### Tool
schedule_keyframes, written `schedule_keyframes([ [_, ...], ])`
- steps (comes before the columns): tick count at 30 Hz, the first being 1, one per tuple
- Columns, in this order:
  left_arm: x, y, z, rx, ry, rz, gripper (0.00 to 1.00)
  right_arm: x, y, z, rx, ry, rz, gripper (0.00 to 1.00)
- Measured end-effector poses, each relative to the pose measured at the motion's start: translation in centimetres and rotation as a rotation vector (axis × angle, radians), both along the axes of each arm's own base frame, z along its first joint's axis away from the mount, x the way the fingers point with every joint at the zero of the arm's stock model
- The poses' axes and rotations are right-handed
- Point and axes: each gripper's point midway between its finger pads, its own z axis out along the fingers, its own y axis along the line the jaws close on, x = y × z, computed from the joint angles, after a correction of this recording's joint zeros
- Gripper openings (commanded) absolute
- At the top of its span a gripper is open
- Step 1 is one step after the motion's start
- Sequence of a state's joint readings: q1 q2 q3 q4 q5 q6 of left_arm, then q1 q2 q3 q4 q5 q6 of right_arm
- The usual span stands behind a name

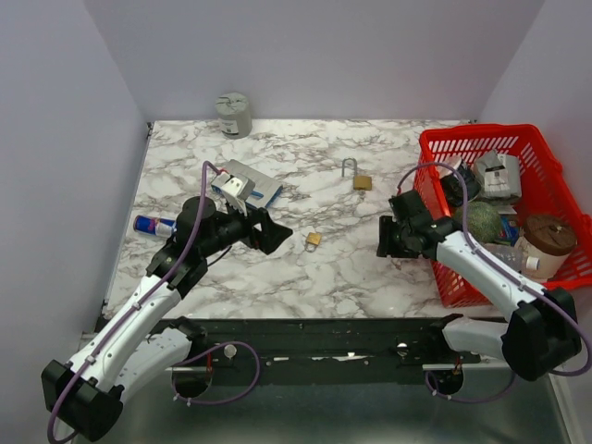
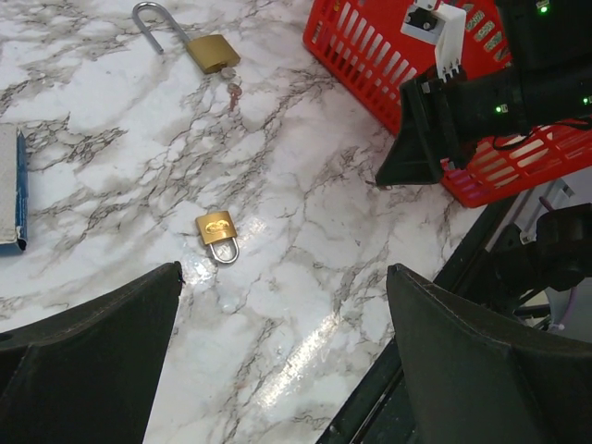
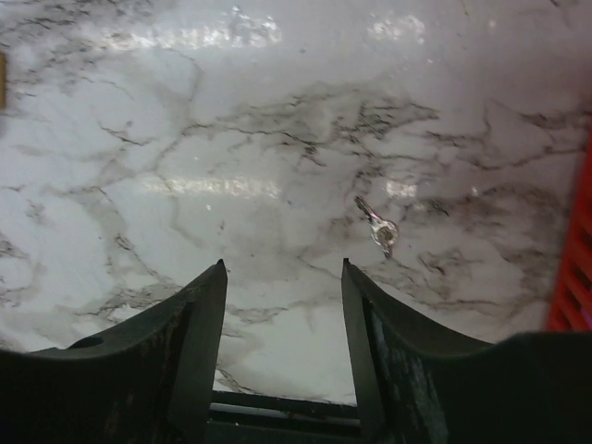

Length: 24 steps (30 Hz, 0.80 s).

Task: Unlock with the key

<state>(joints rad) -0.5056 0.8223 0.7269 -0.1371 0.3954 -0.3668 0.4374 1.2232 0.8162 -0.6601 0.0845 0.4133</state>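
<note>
A small brass padlock point(image 1: 314, 240) point(image 2: 217, 229) lies on the marble table between the two arms, its shackle closed. A larger brass padlock point(image 1: 359, 178) point(image 2: 205, 46) with a long shackle lies farther back. A small silver key point(image 3: 377, 227) lies flat on the marble, just ahead and right of my right gripper point(image 3: 282, 263) point(image 1: 384, 242), whose jaws stand apart with nothing between them. My left gripper point(image 2: 284, 270) point(image 1: 271, 233) is wide open and empty, hovering just left of the small padlock.
A red basket point(image 1: 481, 139) point(image 2: 365, 42) full of assorted items stands at the right, close behind the right arm. A grey tin point(image 1: 234, 115) sits at the back. A blue-and-white box point(image 1: 250, 185) and a drink can point(image 1: 153, 225) lie left. The table's black front edge point(image 3: 277, 407) is near.
</note>
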Motion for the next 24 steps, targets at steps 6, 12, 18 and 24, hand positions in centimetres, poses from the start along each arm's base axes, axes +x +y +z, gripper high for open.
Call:
schedule_keyframes([
  [6, -0.5, -0.1, 0.3, -0.01, -0.007, -0.022, 0.98, -1.1, -2.0, -0.9, -0.083, 0.045, -0.087, 0.5],
  [12, -1.1, 0.1, 1.1, -0.026, -0.033, -0.029, 0.98, -2.0, -3.3, -3.7, -0.184, 0.16, -0.131, 0.46],
  [18, -1.5, 0.2, 1.9, -0.04, -0.058, -0.036, 0.98, -2.1, -4.2, -4.2, -0.244, 0.193, -0.168, 0.4],
  [24, -2.1, 0.4, 2.2, -0.05, -0.074, -0.043, 0.98, -2.0, -4.6, -4.7, -0.271, 0.201, -0.193, 0.34],
])
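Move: Ahead of the right hand by some 3 cm, about 5 cm to its right and 8 cm below, the key lies on the marble. The small padlock is roughly 9 cm ahead and 16 cm left of that hand, the opened large padlock 26 cm ahead and 4 cm left, the red basket about 13 cm ahead and 33 cm right. From the left hand the key is some 29 cm right, 2 cm ahead and 26 cm below. Sliding about 5 cm to its right and sinking as much, while drawing back some 2 cm, the right hand comes in low over the key without touching it. The wrist swings by roughly 20 degrees, so the fingers point steeper down and slightly right, and their gap narrows without shutting. The left hand, open and empty, eases about 2 cm back and 2 cm up. ##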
